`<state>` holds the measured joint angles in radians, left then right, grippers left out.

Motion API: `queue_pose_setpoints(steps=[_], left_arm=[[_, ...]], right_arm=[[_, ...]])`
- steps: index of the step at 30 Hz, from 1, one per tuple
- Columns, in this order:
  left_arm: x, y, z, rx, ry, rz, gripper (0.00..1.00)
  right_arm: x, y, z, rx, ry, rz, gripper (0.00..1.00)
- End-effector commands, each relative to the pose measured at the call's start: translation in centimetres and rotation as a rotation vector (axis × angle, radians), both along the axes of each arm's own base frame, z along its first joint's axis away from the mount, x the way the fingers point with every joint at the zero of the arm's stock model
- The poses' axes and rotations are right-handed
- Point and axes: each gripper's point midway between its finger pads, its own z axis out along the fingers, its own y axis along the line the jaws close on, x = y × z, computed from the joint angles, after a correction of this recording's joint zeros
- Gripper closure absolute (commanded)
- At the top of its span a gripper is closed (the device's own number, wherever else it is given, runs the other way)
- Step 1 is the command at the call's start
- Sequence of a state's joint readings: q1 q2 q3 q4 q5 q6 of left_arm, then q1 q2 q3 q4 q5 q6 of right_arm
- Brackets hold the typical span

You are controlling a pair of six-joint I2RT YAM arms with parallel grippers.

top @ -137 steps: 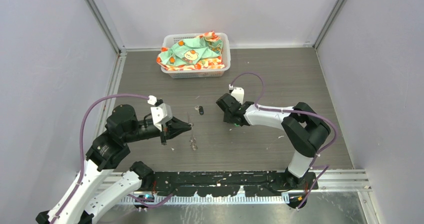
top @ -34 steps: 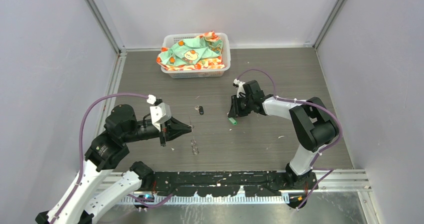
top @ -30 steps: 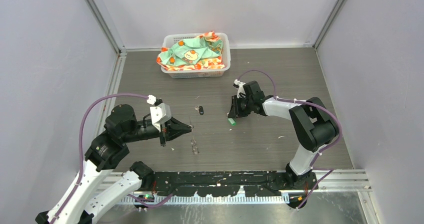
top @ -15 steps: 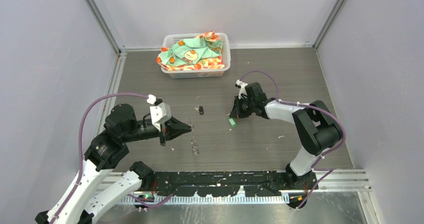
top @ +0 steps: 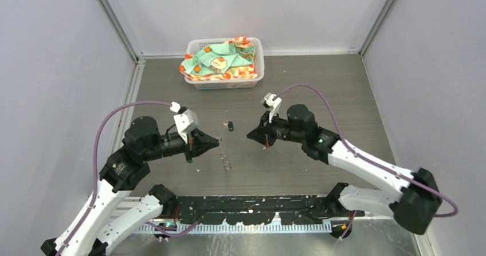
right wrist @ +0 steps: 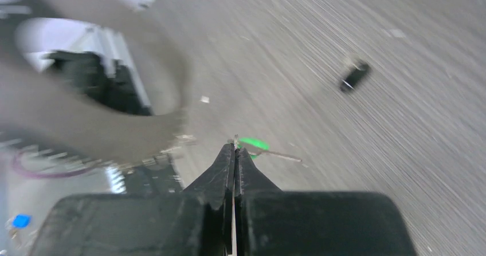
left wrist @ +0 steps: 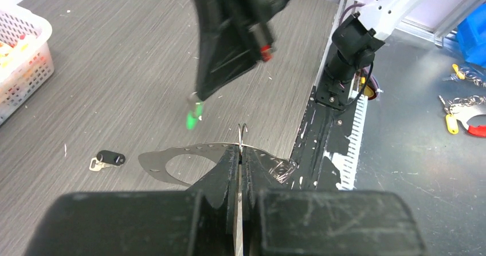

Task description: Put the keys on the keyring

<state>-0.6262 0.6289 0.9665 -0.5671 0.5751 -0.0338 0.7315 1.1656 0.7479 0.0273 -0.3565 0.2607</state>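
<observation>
My left gripper (top: 218, 142) (left wrist: 239, 150) is shut on the thin silver-grey keyring (left wrist: 172, 152), which spreads flat to both sides of the jaws and glints below them in the top view (top: 224, 161). My right gripper (top: 248, 137) (right wrist: 235, 146) is shut on the green key (right wrist: 253, 144) and holds it above the table, a short way right of the left fingertips. From the left wrist, the green key (left wrist: 193, 116) hangs under the right gripper (left wrist: 198, 97). The black key (top: 230, 126) (left wrist: 109, 158) (right wrist: 355, 75) lies on the table beyond both grippers. The keyring (right wrist: 166, 95) looms blurred close to the right wrist camera.
A white basket (top: 255, 77) (left wrist: 31, 67) holding a patterned cloth stands at the back of the table. Grey walls close in the left, right and back. A black rail (top: 258, 201) carrying the arm bases runs along the near edge.
The right gripper has closed on the green key, lifted it off the table and swung it left toward the left gripper. The left gripper kept its grip on the keyring and barely moved.
</observation>
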Motion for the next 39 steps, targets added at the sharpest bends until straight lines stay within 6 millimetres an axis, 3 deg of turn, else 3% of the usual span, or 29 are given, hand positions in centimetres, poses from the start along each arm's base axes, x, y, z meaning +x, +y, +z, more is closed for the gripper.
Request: queue_pose_setpoints(steps=[1, 7, 12, 17, 26, 39], left_arm=[[-0.1, 0.0, 2.3, -0.066, -0.025, 0.015, 1.0], [-0.8, -0.1, 3.0, -0.088, -0.059, -0.023, 1.0], [-0.2, -0.2, 2.7, -0.08, -0.029, 0.0, 1.0], [-0.1, -0.3, 2.5, -0.091, -0.005, 0.011, 1.0], [-0.6, 0.0, 2.2, -0.095, 0.039, 0.025, 1.0], [-0.7, 0.7, 1.0, -0.049, -0.08, 0.008, 1.0]], right_arm=[[-3.9, 0.9, 6.9, 0.083, -0.13, 0.107, 0.99], [-8.4, 1.5, 12.2, 0.126, -0.196, 0.219, 0.99], [-10.4, 2.6, 14.5, 0.143, -0.221, 0.3, 0.99], [-10.8, 4.1, 16.0, 0.143, -0.258, 0.323, 0.99], [-11.1, 6.1, 17.1, 0.089, -0.332, 0.333, 0.99], [-11.2, 8.4, 17.8, 0.139, -0.316, 0.355, 0.99]])
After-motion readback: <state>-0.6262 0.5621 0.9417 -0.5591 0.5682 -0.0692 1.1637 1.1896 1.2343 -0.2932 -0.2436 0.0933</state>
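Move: The keyring's small ring, held in the left fingertips, lies from the right gripper about 10 cm back, 8 cm to its left and 14 cm up. The keyring's metal plate hangs some 5 cm below that ring and 2 cm nearer the base. On the table the black key fob lies about 10 cm ahead of the right gripper, 7 cm left and 17 cm below. From the left gripper the small ring is right at the tips, 1 cm to the right. Lift the green-tagged key, still pinched in the shut right gripper, some 14 cm up and about 11 cm back, fast at first. Then let it slow and slide left, about 8 cm in all, to the small ring at the left fingertips, turning the wrist about 20 degrees counter-clockwise and levelling the fingers. Hold the left gripper nearly still, keeping its grip. ##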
